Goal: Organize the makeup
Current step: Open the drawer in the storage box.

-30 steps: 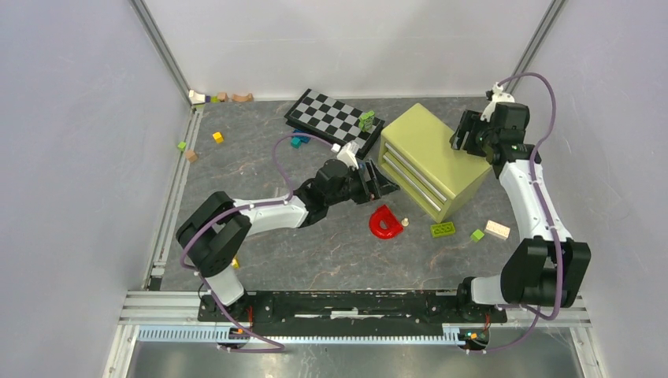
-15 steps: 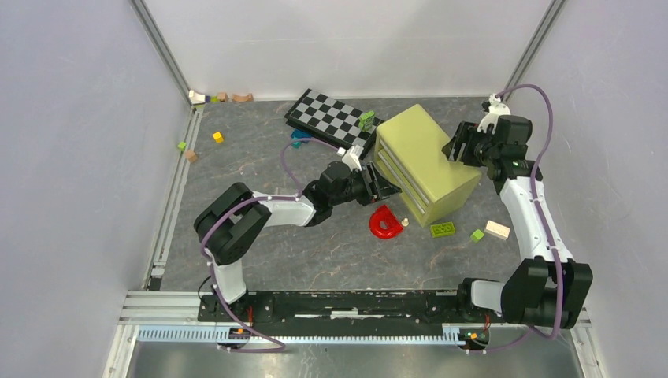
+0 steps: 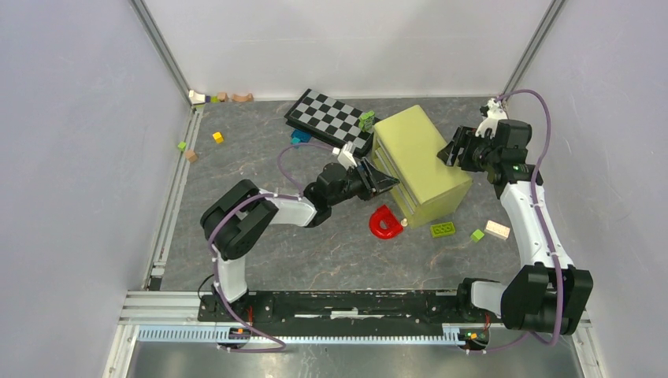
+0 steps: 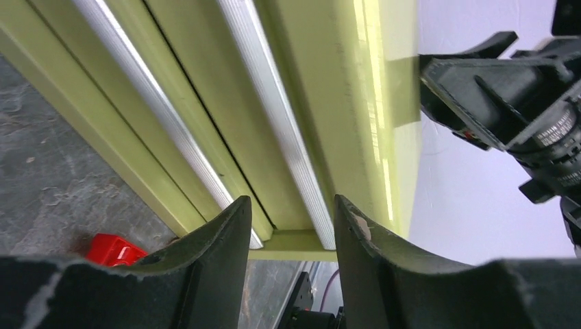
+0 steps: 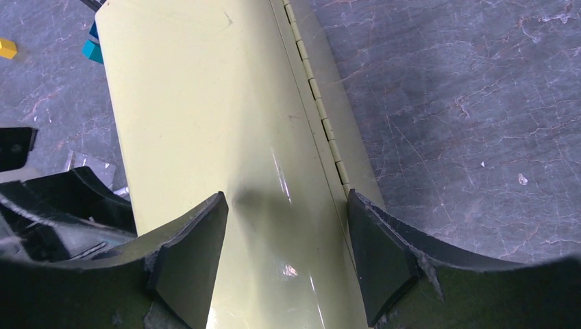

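No makeup shows in any view. An olive-green drawer box (image 3: 417, 153) stands right of centre, its drawer fronts turned toward the left arm. My left gripper (image 3: 386, 181) is at that front, open. Its fingers (image 4: 219, 240) straddle the end of a silver drawer handle (image 4: 274, 116) without clamping it. My right gripper (image 3: 455, 150) hangs over the box's top right side, open. In the right wrist view its pads (image 5: 195, 253) stand either side of the glossy lid (image 5: 205, 103), near the hinge (image 5: 322, 110).
A red horseshoe piece (image 3: 384, 223) and a small peg (image 3: 405, 223) lie just in front of the box. A checkerboard (image 3: 331, 116) leans behind it. Toy bricks lie at the right (image 3: 442, 229), at the left (image 3: 217, 137) and in the back-left corner (image 3: 217, 98).
The box has turned and slid left, its drawer fronts now facing the left arm. My left gripper reached in to the front and narrowed its jaws. My right gripper moved down-left with the box.
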Controlling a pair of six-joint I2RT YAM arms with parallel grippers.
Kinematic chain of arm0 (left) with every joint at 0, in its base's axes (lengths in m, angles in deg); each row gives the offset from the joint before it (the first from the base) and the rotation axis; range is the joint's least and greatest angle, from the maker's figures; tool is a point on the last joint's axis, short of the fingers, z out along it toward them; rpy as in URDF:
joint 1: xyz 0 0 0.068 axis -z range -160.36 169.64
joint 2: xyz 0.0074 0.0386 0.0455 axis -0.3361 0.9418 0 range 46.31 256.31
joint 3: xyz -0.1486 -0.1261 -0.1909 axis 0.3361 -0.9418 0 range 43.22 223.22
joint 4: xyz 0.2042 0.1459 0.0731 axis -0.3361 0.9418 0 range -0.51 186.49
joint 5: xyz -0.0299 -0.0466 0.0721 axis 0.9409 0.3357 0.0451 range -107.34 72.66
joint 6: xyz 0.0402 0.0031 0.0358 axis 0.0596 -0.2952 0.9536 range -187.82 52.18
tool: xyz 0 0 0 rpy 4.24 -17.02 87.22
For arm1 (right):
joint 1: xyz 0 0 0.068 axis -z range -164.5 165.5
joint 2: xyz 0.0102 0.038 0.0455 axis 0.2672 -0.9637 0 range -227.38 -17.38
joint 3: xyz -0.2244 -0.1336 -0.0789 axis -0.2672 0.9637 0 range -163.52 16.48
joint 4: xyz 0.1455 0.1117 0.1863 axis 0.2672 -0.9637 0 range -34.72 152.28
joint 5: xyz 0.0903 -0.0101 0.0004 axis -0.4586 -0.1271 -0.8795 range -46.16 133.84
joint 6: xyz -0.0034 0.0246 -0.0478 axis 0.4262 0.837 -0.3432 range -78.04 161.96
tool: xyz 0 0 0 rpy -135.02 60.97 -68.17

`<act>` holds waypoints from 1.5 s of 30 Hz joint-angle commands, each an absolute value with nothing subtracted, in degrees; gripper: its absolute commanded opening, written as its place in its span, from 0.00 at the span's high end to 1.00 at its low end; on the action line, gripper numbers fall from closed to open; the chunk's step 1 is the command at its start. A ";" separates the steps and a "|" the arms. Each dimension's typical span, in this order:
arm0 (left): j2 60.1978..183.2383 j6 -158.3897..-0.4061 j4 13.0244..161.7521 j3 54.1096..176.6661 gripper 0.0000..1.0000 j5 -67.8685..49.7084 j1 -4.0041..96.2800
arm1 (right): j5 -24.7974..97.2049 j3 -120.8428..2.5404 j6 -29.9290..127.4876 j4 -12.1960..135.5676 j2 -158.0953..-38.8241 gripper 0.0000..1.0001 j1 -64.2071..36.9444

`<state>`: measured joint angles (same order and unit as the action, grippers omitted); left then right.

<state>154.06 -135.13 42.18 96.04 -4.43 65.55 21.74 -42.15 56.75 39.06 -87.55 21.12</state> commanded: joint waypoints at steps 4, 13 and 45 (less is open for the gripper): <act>159.69 -142.39 32.05 95.82 0.45 -6.03 64.42 | 15.35 -39.59 59.03 29.85 -87.78 0.30 19.71; 164.18 -146.23 25.50 97.99 0.44 -5.65 63.33 | 15.39 -39.41 58.61 29.41 -88.08 0.30 19.71; 170.01 -147.66 24.08 107.32 0.46 -2.18 62.13 | 15.81 -39.08 57.74 28.63 -88.24 0.31 19.71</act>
<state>168.74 -146.06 28.06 102.77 -1.86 61.55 21.67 -41.78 56.03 39.30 -87.38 21.12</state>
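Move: The upper drawer's handle strip has its middle about 3 cm ahead of the left hand, 2 cm to its right and 1 cm lower. The lower drawer's strip runs some 6 cm beneath it, about level with it otherwise. The red half-ring lies on the table roughly 11 cm back, 1 cm left and 13 cm below the left hand. From the right hand, that upper strip is about 5 cm back, 12 cm left and 6 cm down. Forward about 5 cm along and in towards the drawer fronts, the left hand first dips some 3 cm, rises again, then sinks slightly and eases right, rolling about 10 degrees, until its upper fingertip comes against the upper handle strip and it stops, fingers staying half open. The right hand stays put, still bracing the storage box at its rear top edge. ##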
